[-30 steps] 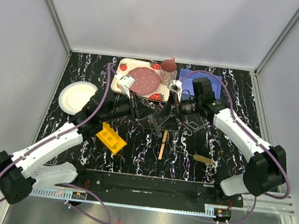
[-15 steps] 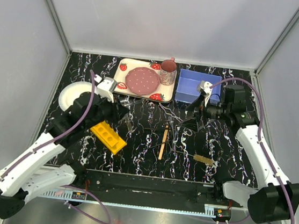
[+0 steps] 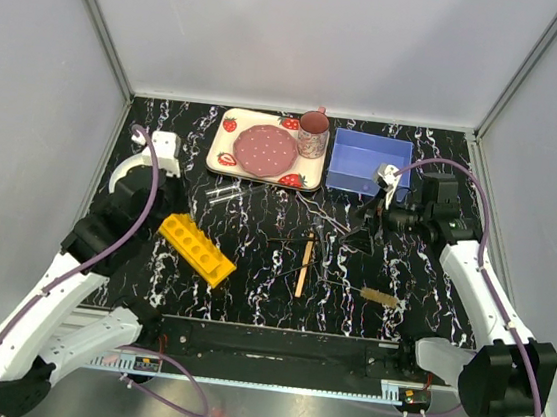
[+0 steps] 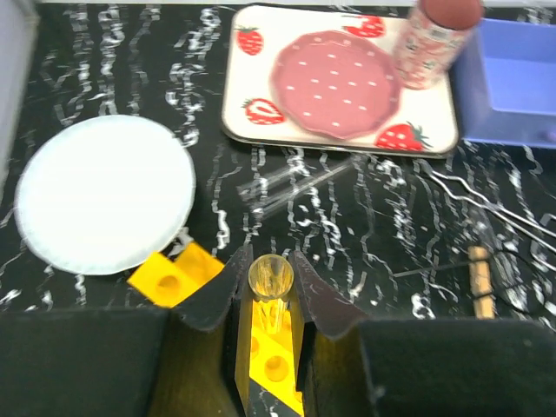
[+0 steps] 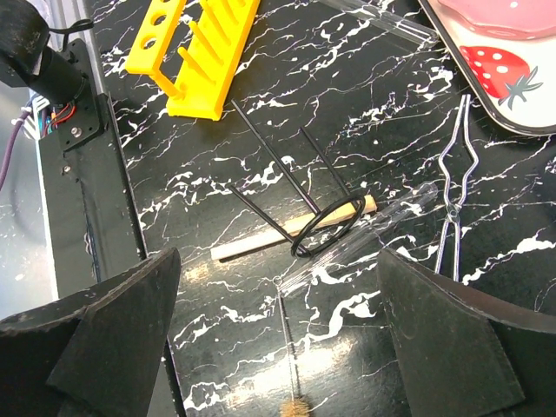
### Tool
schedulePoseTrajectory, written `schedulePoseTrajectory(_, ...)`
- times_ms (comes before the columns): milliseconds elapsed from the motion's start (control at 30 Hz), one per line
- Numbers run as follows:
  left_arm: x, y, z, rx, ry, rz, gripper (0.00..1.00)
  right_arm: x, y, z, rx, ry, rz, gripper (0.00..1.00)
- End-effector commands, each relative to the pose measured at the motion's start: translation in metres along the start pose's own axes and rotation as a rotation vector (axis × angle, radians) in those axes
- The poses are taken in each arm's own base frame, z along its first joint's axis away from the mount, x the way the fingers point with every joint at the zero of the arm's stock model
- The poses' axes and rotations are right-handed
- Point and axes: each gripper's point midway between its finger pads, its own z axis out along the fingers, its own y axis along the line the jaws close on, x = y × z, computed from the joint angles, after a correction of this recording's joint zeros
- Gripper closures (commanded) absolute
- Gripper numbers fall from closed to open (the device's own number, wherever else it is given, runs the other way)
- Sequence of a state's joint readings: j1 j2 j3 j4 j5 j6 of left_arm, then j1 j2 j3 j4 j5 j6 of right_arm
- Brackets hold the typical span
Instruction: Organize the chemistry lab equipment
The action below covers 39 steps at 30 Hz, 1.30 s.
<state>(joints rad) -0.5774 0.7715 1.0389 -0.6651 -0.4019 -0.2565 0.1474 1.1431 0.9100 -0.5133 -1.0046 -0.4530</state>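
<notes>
My left gripper (image 4: 271, 287) is shut on a clear glass tube (image 4: 271, 276), seen end-on and held over the yellow rack (image 4: 275, 365). From above, that gripper (image 3: 161, 202) hangs by the left end of the rack (image 3: 196, 250). Two more glass tubes (image 3: 225, 194) lie in front of the tray. My right gripper (image 5: 278, 347) is open above the table, nothing between its fingers. Beneath it lie a wooden stick (image 5: 295, 230), a black wire ring stand (image 5: 326, 221), another glass tube (image 5: 369, 233), wire tongs (image 5: 456, 174) and the brush (image 5: 295, 407). The top view shows this gripper (image 3: 362, 228) right of centre.
The strawberry tray (image 3: 226, 154) with pink plate and cup (image 3: 313, 132) stands at the back. A blue bin (image 3: 364, 163) sits to its right. A white plate (image 3: 124, 179) lies far left, partly under my left arm. The brush (image 3: 379, 298) lies near the front.
My left arm has pulled back from the middle to the left, carrying the tube over the rack. My right arm has drawn back to the right, its jaws spread a little wider.
</notes>
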Motion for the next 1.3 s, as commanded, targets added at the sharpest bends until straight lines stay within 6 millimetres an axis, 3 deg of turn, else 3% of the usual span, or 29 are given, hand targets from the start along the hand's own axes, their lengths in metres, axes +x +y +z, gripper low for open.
schedulePoseTrajectory(0,-0.015,0.043,0.002,-0.194,-0.071,-0.041,0.80,-0.012,-0.005,-0.004,0.028,-0.036,-0.079,0.00)
schedulePoseTrajectory(133,-0.006,0.066,0.022,-0.263,-0.078,-0.111,0.80,-0.006,-0.005,-0.005,0.024,-0.034,-0.069,0.00)
schedulePoseTrajectory(167,0.004,0.077,0.029,-0.294,-0.063,-0.140,0.81,-0.006,-0.005,-0.005,0.026,-0.034,-0.070,0.00)
schedulePoseTrajectory(233,0.003,0.087,0.037,-0.313,-0.089,-0.180,0.81,-0.005,-0.006,-0.006,0.032,-0.033,-0.071,0.00)
schedulePoseTrajectory(367,0.013,0.105,0.046,-0.373,-0.109,-0.225,0.81,-0.003,-0.009,-0.006,0.038,-0.028,-0.061,0.00)
schedulePoseTrajectory(800,0.027,0.119,0.060,-0.433,-0.103,-0.198,0.82,0.000,-0.011,-0.004,0.034,-0.018,-0.058,0.00)
schedulePoseTrajectory(1267,0.035,0.125,0.049,-0.460,-0.094,-0.192,0.82,0.001,-0.011,-0.004,0.029,-0.017,-0.051,0.00)
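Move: The yellow test tube rack that the tube in the left hand is being taken to has its middle almost beneath that hand, about 2 cm ahead and 25 cm down; its far-left end lies some 8 cm ahead and 8 cm left. The white plate is about 16 cm ahead and 15 cm left of the hand, and the two loose glass tubes 15 cm ahead and 7 cm right. From the empty right hand, the rack's middle lies level with it, roughly 41 cm left and 16 cm down. Leftward, forward and down, the left arm carries the upright-held glass tube along above the yellow rack to its far-left end by the plate, about 11 cm left and 7 cm lower. The wrist swings some 25 degrees counter-clockwise on the way; after the quick first half the hand only creeps a little forward and hovers, fingers keeping their hold. ##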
